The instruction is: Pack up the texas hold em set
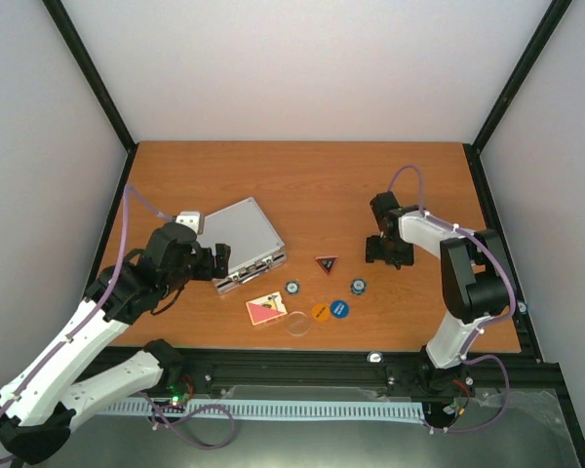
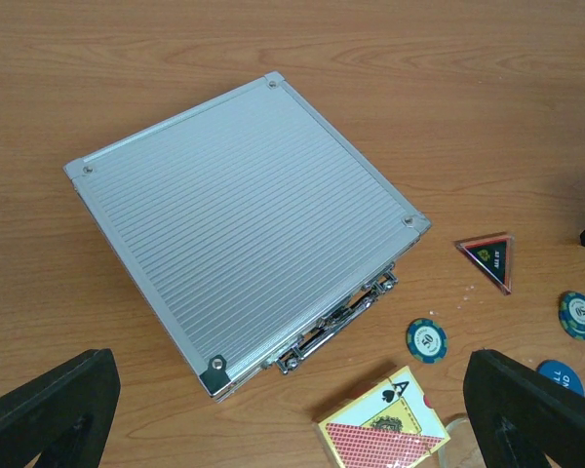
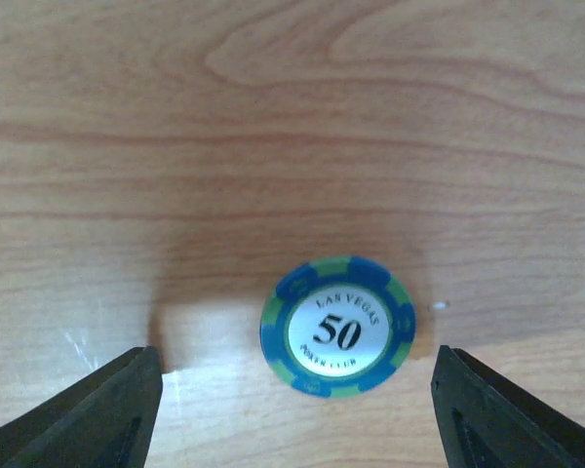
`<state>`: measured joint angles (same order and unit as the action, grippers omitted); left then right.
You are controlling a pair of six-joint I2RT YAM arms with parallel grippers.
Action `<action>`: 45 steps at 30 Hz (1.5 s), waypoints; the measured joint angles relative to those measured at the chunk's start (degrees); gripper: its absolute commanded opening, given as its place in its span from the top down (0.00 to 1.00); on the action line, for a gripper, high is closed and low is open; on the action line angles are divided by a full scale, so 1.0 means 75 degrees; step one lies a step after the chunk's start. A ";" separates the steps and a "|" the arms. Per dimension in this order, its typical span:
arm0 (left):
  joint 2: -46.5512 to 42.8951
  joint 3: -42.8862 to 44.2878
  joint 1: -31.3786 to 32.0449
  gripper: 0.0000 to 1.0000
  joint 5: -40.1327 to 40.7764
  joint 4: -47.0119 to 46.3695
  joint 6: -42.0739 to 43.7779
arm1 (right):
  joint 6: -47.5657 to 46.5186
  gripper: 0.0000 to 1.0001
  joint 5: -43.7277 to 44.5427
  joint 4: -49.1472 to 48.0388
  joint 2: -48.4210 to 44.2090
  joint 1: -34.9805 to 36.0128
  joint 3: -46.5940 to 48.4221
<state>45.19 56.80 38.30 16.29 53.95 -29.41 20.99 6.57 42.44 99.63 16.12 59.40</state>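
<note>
The silver ribbed case (image 1: pixel 239 237) lies closed on the table, handle and latches (image 2: pixel 336 322) facing the loose pieces. My left gripper (image 1: pixel 211 261) hovers open at its near-left corner; the left wrist view shows my left gripper (image 2: pixel 288 395) empty above case (image 2: pixel 244 219) and pink card deck (image 2: pixel 385 427). A blue-white 50 chip (image 3: pixel 337 327) lies flat on the wood, untouched, between the wide-apart fingers of my open right gripper (image 3: pixel 297 390). From above, my right gripper (image 1: pixel 383 252) hangs over the right side of the table, directly over that chip (image 1: pixel 358 286).
Loose on the wood in front of the case: two more chips (image 1: pixel 292 288), the red-black triangle (image 1: pixel 326 262), the card deck (image 1: pixel 265 310), a clear disc (image 1: pixel 297 323), an orange disc (image 1: pixel 319 312) and a blue disc (image 1: pixel 339 309). Black frame posts border the table.
</note>
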 measured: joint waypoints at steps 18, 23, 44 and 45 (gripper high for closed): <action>0.0114 0.0000 0.0000 0.00 0.0026 0.0003 -0.0061 | -0.0213 0.36 -0.0498 -0.0629 0.0119 -0.0612 -0.0111; 0.0169 0.0000 0.0000 0.00 0.0026 0.0000 -0.0061 | -0.0224 0.41 -0.0507 -0.0854 -0.0067 -0.0632 -0.0356; 0.0251 -0.0003 0.0000 0.00 0.0026 -0.0003 -0.0085 | -0.0192 0.70 -0.0437 -0.1105 -0.0265 -0.0714 -0.0606; 0.0251 -0.0003 0.0003 0.00 0.0026 -0.0003 -0.0085 | -0.0192 0.70 -0.0449 -0.1090 -0.0277 -0.0723 -0.0606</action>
<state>47.07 56.77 38.33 16.49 53.93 -30.04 19.55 3.20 34.26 97.56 10.70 54.85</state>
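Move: A poker chip marked 50 lies flat on the table almost under my right fingers, about 1 cm ahead, 1 cm to the right and 1 cm below. Another green-and-blue chip lies some 8 cm to this hand's left and 8 cm back, the blue round button about 12 cm left and 13 cm back, and the black triangle roughly 15 cm left and 3 cm back. From my left hand the 50 chip is about 37 cm right, 4 cm ahead and 24 cm below. I ease my right hand forward and to the right, some 2 cm, sinking slightly to bring the widely open fingers astride the 50 chip, and swing the fingertips about 5 degrees outward. As I drift farther right the fingers draw in to roughly half their gap and pinch the chip's rim from left and right. ##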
